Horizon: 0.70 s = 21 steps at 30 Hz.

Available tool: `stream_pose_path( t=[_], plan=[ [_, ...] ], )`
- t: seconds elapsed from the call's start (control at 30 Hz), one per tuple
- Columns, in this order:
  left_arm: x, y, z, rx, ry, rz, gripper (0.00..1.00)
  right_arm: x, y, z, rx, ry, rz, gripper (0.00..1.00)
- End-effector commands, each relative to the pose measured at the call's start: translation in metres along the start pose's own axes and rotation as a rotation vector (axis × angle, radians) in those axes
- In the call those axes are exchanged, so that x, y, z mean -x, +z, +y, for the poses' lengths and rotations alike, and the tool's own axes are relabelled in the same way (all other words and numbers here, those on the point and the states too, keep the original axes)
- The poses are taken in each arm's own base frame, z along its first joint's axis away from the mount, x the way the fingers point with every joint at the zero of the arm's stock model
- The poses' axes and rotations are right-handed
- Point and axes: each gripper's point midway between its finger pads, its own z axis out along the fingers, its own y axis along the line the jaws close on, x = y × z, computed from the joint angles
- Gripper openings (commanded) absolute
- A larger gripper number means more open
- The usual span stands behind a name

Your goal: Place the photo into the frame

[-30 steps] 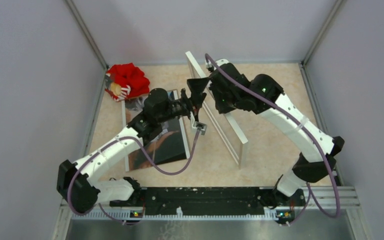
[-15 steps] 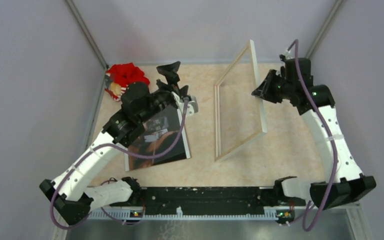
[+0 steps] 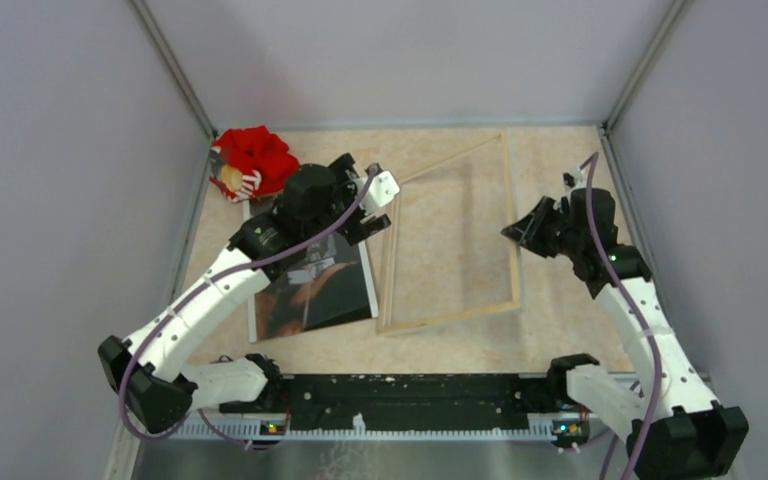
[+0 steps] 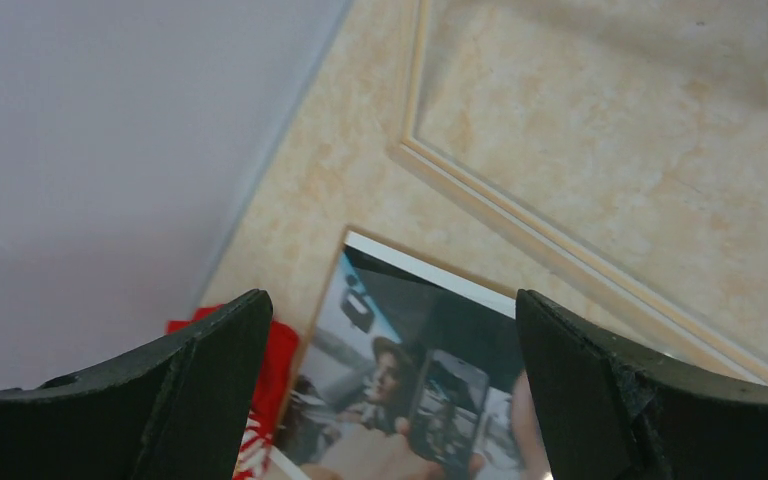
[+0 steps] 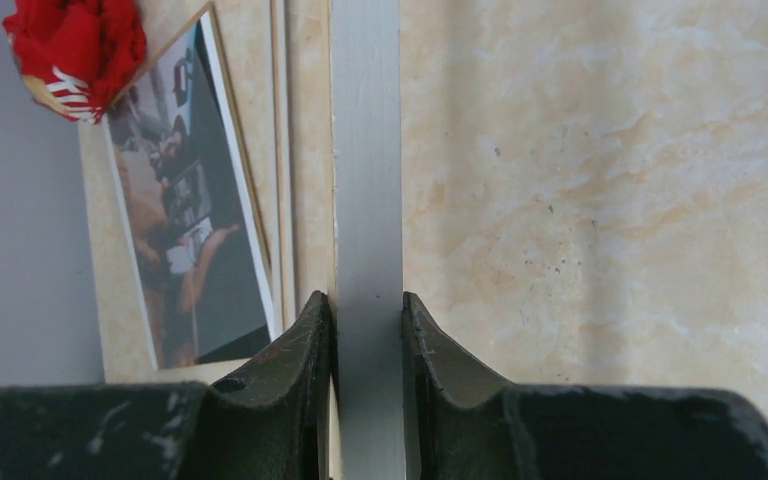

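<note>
The frame (image 3: 512,215) is held tilted over the table right of centre, light wood back up. My right gripper (image 3: 513,232) is shut on its right rail; in the right wrist view the fingers (image 5: 305,350) pinch the pale rail (image 5: 367,180) from both sides. The photo (image 3: 315,290), a dark glossy print with a thin white border, lies face up to the left of the frame. My left gripper (image 3: 360,200) hovers open over the photo's far end, with nothing between its wide-apart fingers (image 4: 200,390). Under them show the photo (image 4: 430,370) and a frame corner (image 4: 500,205).
A red plush toy (image 3: 255,160) sits at the far left corner, close to the left arm. A brown backing board (image 3: 251,310) lies under the photo, its edge showing along the left. Grey walls enclose the table on three sides.
My right arm has swung the frame from standing on edge down to a lower tilt, moving right and nearer. The left gripper has drawn back from the frame to above the photo's far end.
</note>
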Motion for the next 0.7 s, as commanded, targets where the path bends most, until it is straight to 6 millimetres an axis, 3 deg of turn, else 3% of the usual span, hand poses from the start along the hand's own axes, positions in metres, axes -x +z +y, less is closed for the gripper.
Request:
stream_pose_path(
  t=[0.0,0.13,0.33,0.67],
  plan=[
    [-0.037,0.009,-0.043,-0.103,-0.231,0.125,0.99,-0.019,0.010,-0.051,-0.187,-0.081,0.026,0.00],
    [-0.051,0.023,-0.053,-0.181,-0.259,0.212,0.99,-0.020,0.012,-0.085,-0.352,-0.089,0.022,0.00],
    [-0.064,0.040,-0.050,-0.181,-0.251,0.192,0.98,-0.023,0.020,-0.124,-0.561,-0.071,0.042,0.00],
    [-0.105,0.054,-0.028,-0.141,-0.287,0.206,0.96,-0.044,0.055,-0.157,-0.637,-0.122,0.141,0.00]
  ],
)
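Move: The right hand still grips the frame's right bar with the frame tilted; the bar is bound for the tabletop some 19 cm below and 8 cm to this hand's right, about level in depth. The frame's left bar lies roughly 24 cm to its left, 5 cm ahead and 19 cm lower. From the open left hand, the photo's middle is about 14 cm left, 2 cm ahead and 31 cm down, with the red cloth roughly 28 cm left and 25 cm ahead. The right hand keeps its pinch on the frame's right bar and lowers it about 14 cm while carrying it some 8 cm to the right, slowly at first and then faster, rolling its left side down and tipping its fingers downward as the frame folds down towards the table. The left hand, empty and still wide open, sinks about 12 cm towards the photo beside the frame's left bar, its fingers tipping down by roughly 25 degrees, and drifts slightly forward and left at the end. ##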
